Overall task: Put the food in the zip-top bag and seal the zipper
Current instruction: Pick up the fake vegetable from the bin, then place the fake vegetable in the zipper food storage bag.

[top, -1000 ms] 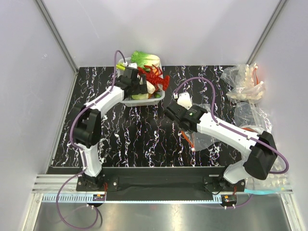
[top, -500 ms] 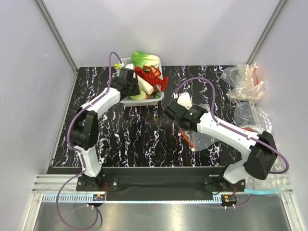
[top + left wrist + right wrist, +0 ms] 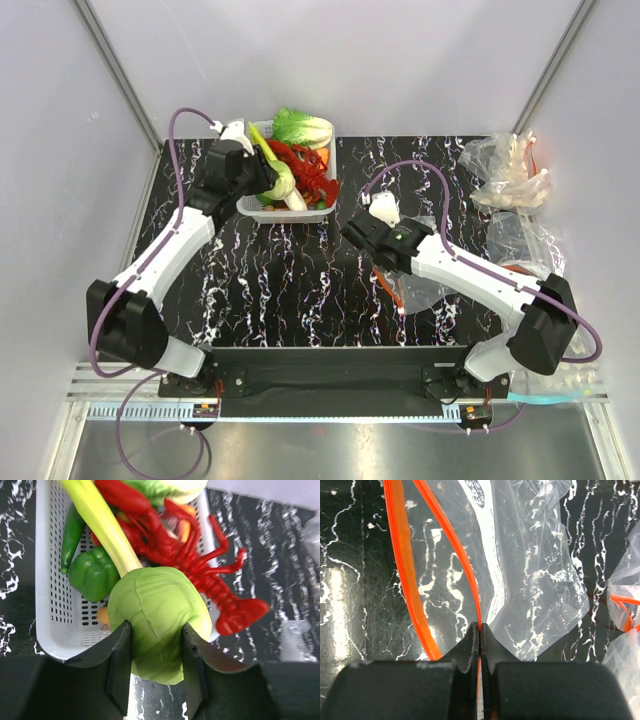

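My left gripper (image 3: 156, 630) is shut on the round pale green cabbage (image 3: 157, 615), one finger on each side. It holds the cabbage over the near edge of the white basket (image 3: 45, 605). In the top view the left gripper (image 3: 266, 180) and cabbage (image 3: 281, 184) are at the basket's left side. The red lobster (image 3: 175, 545) lies in the basket just beyond, also seen in the top view as the lobster (image 3: 308, 172). My right gripper (image 3: 479, 627) is shut on one orange lip of the zipper (image 3: 451, 535). The other lip bows away to the left, so the clear zip-top bag (image 3: 540, 580) stands open.
The basket (image 3: 290, 213) also holds a leek (image 3: 102, 525), a green pepper (image 3: 92, 572), a green chili (image 3: 72, 530) and bok choy (image 3: 300, 125). A wrinkly clear plastic heap (image 3: 510, 180) and more clear bags (image 3: 525, 240) lie at the right edge.
The left gripper has closed on the cabbage and drawn it back to the left, out from among the basket's contents. The left arm swung left. The right arm has not moved.
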`<state>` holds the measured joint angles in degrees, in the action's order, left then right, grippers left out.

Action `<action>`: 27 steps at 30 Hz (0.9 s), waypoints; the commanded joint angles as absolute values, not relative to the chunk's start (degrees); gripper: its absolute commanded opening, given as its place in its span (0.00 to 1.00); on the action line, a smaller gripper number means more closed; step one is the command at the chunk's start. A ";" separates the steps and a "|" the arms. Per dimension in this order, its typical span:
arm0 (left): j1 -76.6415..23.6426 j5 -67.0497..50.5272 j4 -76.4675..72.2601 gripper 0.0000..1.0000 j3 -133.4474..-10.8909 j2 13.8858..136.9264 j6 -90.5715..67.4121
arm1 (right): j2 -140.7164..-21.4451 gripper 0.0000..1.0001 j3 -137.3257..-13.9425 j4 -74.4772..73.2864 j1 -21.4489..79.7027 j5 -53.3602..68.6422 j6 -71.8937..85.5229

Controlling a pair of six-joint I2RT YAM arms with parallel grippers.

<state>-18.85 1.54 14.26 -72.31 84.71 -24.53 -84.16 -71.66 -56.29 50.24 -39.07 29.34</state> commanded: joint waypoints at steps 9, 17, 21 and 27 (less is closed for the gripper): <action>-19.07 -10.00 0.64 0.26 -59.18 69.45 -32.50 | -81.12 0.00 -73.47 -51.16 49.48 -33.14 28.21; -29.43 -13.72 -14.32 0.25 -44.48 60.12 -43.94 | -82.09 0.00 -75.59 -50.01 49.39 -30.15 28.12; -38.21 -9.86 -20.90 0.25 -41.14 59.76 -46.75 | -81.21 0.00 -75.41 -49.13 49.39 -28.48 28.39; -42.89 -10.45 -29.18 0.25 -40.25 66.07 -49.39 | -79.72 0.00 -74.97 -48.43 49.39 -25.84 29.09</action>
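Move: Off to the right of the left hand, which already grips the cabbage, the open mouth of the bag lies about 24 cm right, 16 cm back and 9 cm lower. The bin sits 14 cm ahead, 4 cm right and 16 cm below; its lobster is 11 cm ahead, 7 cm right, 12 cm down. From the right hand the cabbage is some 18 cm ahead, 26 cm left and 7 cm higher. Swinging the held cabbage away from above the bin, the left hand first eases back and slightly up, then sweeps back and right about 23 cm in all towards the bag's mouth, turning clockwise some 30 degrees as its left side rolls down. The right hand, still pinching the zipper edge, carries the bag about 4 cm left to meet it, its left side tipping up slightly. ##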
